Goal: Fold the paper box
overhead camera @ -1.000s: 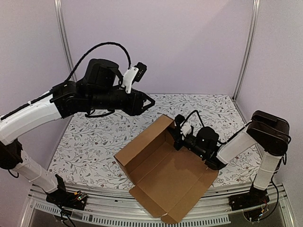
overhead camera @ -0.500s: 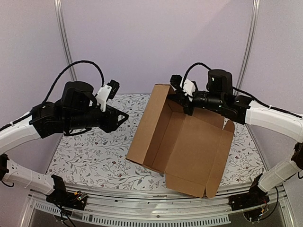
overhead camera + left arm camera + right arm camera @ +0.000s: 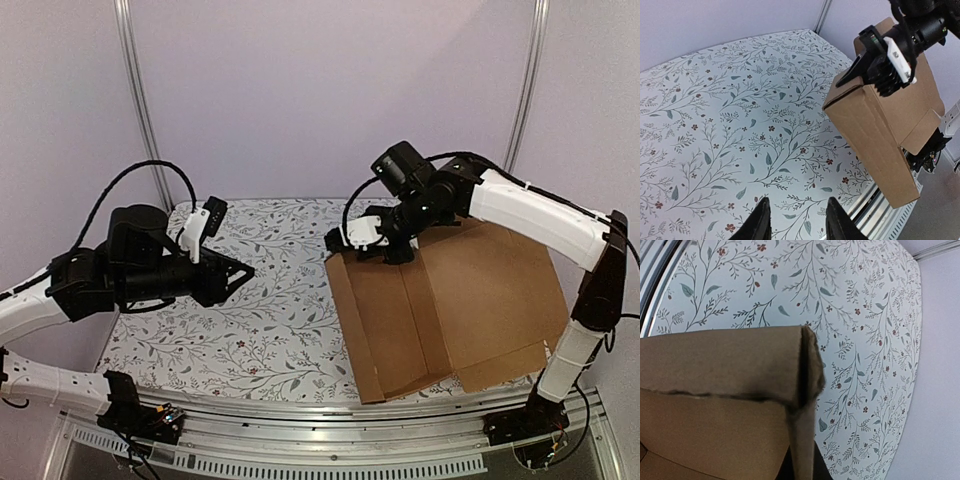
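Note:
The paper box (image 3: 480,290) is brown cardboard, partly folded, held tilted with its open inner side up over the right part of the table. My right gripper (image 3: 392,250) is shut on the box's far left corner wall. In the right wrist view that cardboard wall (image 3: 725,385) fills the lower left and runs down between the jaws of the right gripper (image 3: 802,471). My left gripper (image 3: 240,272) hovers open above the left middle of the table, well apart from the box. The left wrist view shows its fingertips (image 3: 761,216) empty over the cloth, with the box (image 3: 880,135) to the right.
A floral tablecloth (image 3: 270,310) covers the table. A metal rail (image 3: 300,445) runs along the near edge, and the box's near corner reaches over it. Upright frame posts (image 3: 140,110) stand at the back corners before lilac walls.
The right arm has swung the box from open and upright in mid-air round to the right, open inner side still in view. The left arm has drawn back left and lower.

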### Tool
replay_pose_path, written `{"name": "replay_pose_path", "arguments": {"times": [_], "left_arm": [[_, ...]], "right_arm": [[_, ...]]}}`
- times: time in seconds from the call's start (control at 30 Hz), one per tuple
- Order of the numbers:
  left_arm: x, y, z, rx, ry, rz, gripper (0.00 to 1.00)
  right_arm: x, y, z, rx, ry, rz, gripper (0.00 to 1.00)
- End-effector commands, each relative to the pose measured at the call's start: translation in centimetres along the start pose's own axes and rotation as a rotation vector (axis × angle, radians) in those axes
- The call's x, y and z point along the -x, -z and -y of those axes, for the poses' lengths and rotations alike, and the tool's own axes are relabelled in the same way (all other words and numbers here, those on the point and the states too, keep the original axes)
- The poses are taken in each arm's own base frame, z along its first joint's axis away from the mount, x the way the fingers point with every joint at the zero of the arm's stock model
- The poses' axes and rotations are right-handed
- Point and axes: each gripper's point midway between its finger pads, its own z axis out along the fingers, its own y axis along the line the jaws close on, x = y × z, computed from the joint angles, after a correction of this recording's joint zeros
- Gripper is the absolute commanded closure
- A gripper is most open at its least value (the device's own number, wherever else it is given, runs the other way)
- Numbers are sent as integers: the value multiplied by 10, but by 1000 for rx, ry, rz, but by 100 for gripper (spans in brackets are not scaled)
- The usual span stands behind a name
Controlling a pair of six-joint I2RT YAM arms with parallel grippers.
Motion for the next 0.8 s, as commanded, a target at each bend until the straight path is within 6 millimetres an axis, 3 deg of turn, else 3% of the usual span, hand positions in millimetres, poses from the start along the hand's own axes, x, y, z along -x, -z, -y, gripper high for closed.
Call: {"name": "replay_pose_path", "arguments": {"times": [0.0,0.1,0.33,0.67,0.77], "left_arm": [[-13,-1,1,-36,38,-17,64],[-16,1,0,-38,44,-18,65],[-24,-1,-10,2,38,-19,64],[-33,-8,-11,4,43,-38,64],[-35,-11,-11,6,42,-48,64]], "right_arm": [[-40,-40,-44,211,124,-269,100],[-50,-63,-51,258,162,-359,100],[-43,-100,-70,337,242,-412,100],[-36,-130,-93,359,283,-442,100],[-33,-140,-99,360,293,-444,94]]}}
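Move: The raised paper box is already pinched by the right hand at its far left corner; the tray's middle hangs about 10 cm to that hand's right, 13 cm back and 6 cm below it. The table spot it is taken to lies some 20 cm below, 3 cm back and 3 cm left. From the left hand this spot is about 17 cm right, 3 cm ahead and 24 cm down. The box is brought down towards the table by its far left corner, the right hand sinking some 15 cm, fast then easing, with a slight late drift back and left. Its wrist rolls left side down by about 30 degrees until the fingers point nearly straight down, still pinching the wall. The empty left hand sinks slightly, clear of the box. ##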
